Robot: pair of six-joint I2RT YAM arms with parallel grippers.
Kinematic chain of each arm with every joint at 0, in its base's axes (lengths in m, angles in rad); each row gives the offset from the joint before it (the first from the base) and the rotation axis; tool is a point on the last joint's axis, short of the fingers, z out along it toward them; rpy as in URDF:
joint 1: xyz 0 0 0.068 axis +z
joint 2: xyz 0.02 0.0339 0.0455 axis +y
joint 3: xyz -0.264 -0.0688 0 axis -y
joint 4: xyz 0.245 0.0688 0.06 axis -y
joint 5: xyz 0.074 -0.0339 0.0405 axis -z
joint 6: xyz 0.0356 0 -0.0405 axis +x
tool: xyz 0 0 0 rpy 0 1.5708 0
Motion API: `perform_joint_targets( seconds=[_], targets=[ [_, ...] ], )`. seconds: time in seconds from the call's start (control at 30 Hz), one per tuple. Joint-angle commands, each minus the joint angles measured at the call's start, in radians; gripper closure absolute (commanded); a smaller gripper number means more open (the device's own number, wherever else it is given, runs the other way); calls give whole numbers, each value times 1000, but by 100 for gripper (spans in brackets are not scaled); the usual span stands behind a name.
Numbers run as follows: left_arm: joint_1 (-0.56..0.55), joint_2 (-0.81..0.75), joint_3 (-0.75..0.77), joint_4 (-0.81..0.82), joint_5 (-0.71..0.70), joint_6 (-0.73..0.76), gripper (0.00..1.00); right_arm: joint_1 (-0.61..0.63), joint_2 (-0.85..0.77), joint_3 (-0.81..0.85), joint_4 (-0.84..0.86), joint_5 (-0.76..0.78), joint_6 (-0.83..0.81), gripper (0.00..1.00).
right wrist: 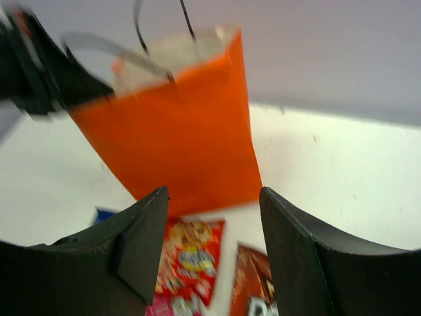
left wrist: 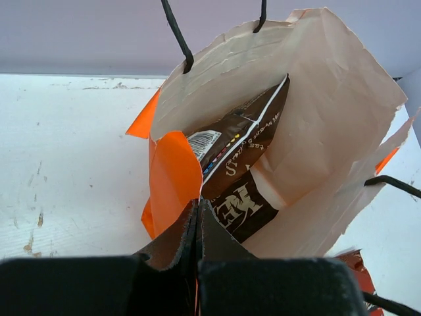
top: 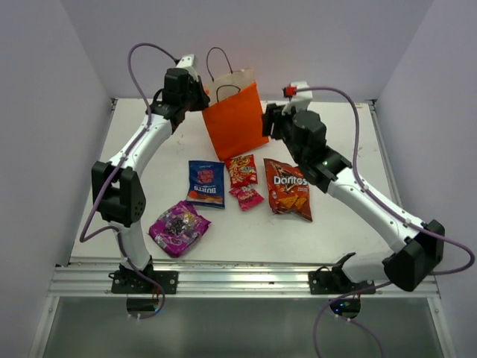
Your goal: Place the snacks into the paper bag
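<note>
The orange paper bag (top: 235, 123) stands upright at the back of the table. My left gripper (top: 203, 95) is shut on the bag's left rim (left wrist: 172, 178), and a brown Kettle chips bag (left wrist: 243, 171) sits inside. Just right of the paper bag (right wrist: 177, 131), my right gripper (top: 267, 123) hangs open with nothing between its fingers. On the table in front lie a Doritos bag (top: 288, 188), a red-yellow packet (top: 241, 170), a small pink-red packet (top: 247, 197), a blue bag (top: 206, 183) and a purple bag (top: 179, 227).
The white table (top: 350, 149) is walled on the left, back and right. A metal rail (top: 246, 282) with both arm bases runs along the near edge. The bag's black loop handles (left wrist: 176, 33) stick up above its rim.
</note>
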Motion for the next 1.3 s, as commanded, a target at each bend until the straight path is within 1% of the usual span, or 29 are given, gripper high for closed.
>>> perform_joint_targets(
  seconds=[0.0, 0.03, 0.07, 0.17, 0.23, 0.27, 0.3, 0.37, 0.57, 0.67, 0.77, 0.83, 0.87, 0.9, 0.93, 1.03, 1.07, 1.17, 1.27],
  targets=[
    [-3, -45, -11, 52, -9, -8, 100, 3, -97, -199, -144, 38, 56, 39],
    [-3, -43, -8, 57, -12, -3, 100, 3, -109, -240, -160, 31, 69, 39],
    [-3, -42, -6, 60, -15, 3, 100, 3, -120, -315, -161, 28, 95, 39],
    [-3, -27, 24, 51, -40, 35, 100, 3, -119, -394, -154, 12, 127, 39],
    [-3, -17, 43, 45, -66, 64, 100, 3, -81, -405, -147, 7, 141, 39],
    [-3, -14, 47, 41, -66, 75, 100, 3, -65, -405, -144, -4, 144, 39],
    [-3, -13, 55, 40, -105, 95, 100, 3, -45, -403, -140, -13, 146, 40],
    [-3, -8, 63, 43, -116, 110, 100, 5, 15, -405, -109, -42, 152, 40],
    [-4, -8, 49, 46, -96, 113, 100, 9, 226, -357, -78, -94, 201, 44],
    [-9, -16, 31, 55, -87, 109, 100, 25, 329, -317, -97, -61, 218, 46],
    [-15, -19, 18, 58, -80, 104, 100, 52, 401, -271, -133, 11, 215, 47],
    [-18, -24, 14, 63, -75, 103, 100, 71, 420, -254, -161, 77, 221, 48],
    [-18, -24, 11, 63, -75, 103, 100, 75, 426, -241, -172, 102, 228, 58],
    [-20, -25, 9, 64, -75, 103, 100, 78, 433, -236, -201, 120, 236, 66],
    [-21, -28, 6, 66, -75, 104, 100, 80, 437, -228, -212, 149, 250, 78],
    [-21, -34, 3, 67, -75, 103, 100, 78, 440, -228, -258, 194, 273, 93],
    [-23, -34, 0, 69, -75, 103, 100, 78, 438, -231, -264, 197, 273, 100],
    [-23, -39, -5, 69, -75, 103, 100, 80, 418, -239, -287, 205, 265, 100],
    [-23, -45, -6, 69, -47, 103, 100, 78, 311, -234, -315, 220, 256, 100]
  ],
)
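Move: The right hand, open and empty, hangs high. The Doritos bag's middle lies about 35 cm below it, 3 cm back and 9 cm to its right; the red snack packet is 4 cm ahead and 6 cm left, the pink packet 5 cm back and 4 cm left, both also some 35 cm down. The paper bag's middle is 15 cm ahead, 6 cm left and 22 cm below. From the left hand, the Doritos lie roughly 17 cm back, 25 cm right and 24 cm down. The right hand drops some 33 cm, drawing about 5 cm back and swinging a little right, then left again, while its fingers tip down about 40 degrees and roll left side down, coming in open at the Doritos bag's left edge; there they shut and pinch that edge near the table. The left hand keeps its shut grip on the paper bag's left rim, shifting it only a centimetre or so and rolling slightly. ##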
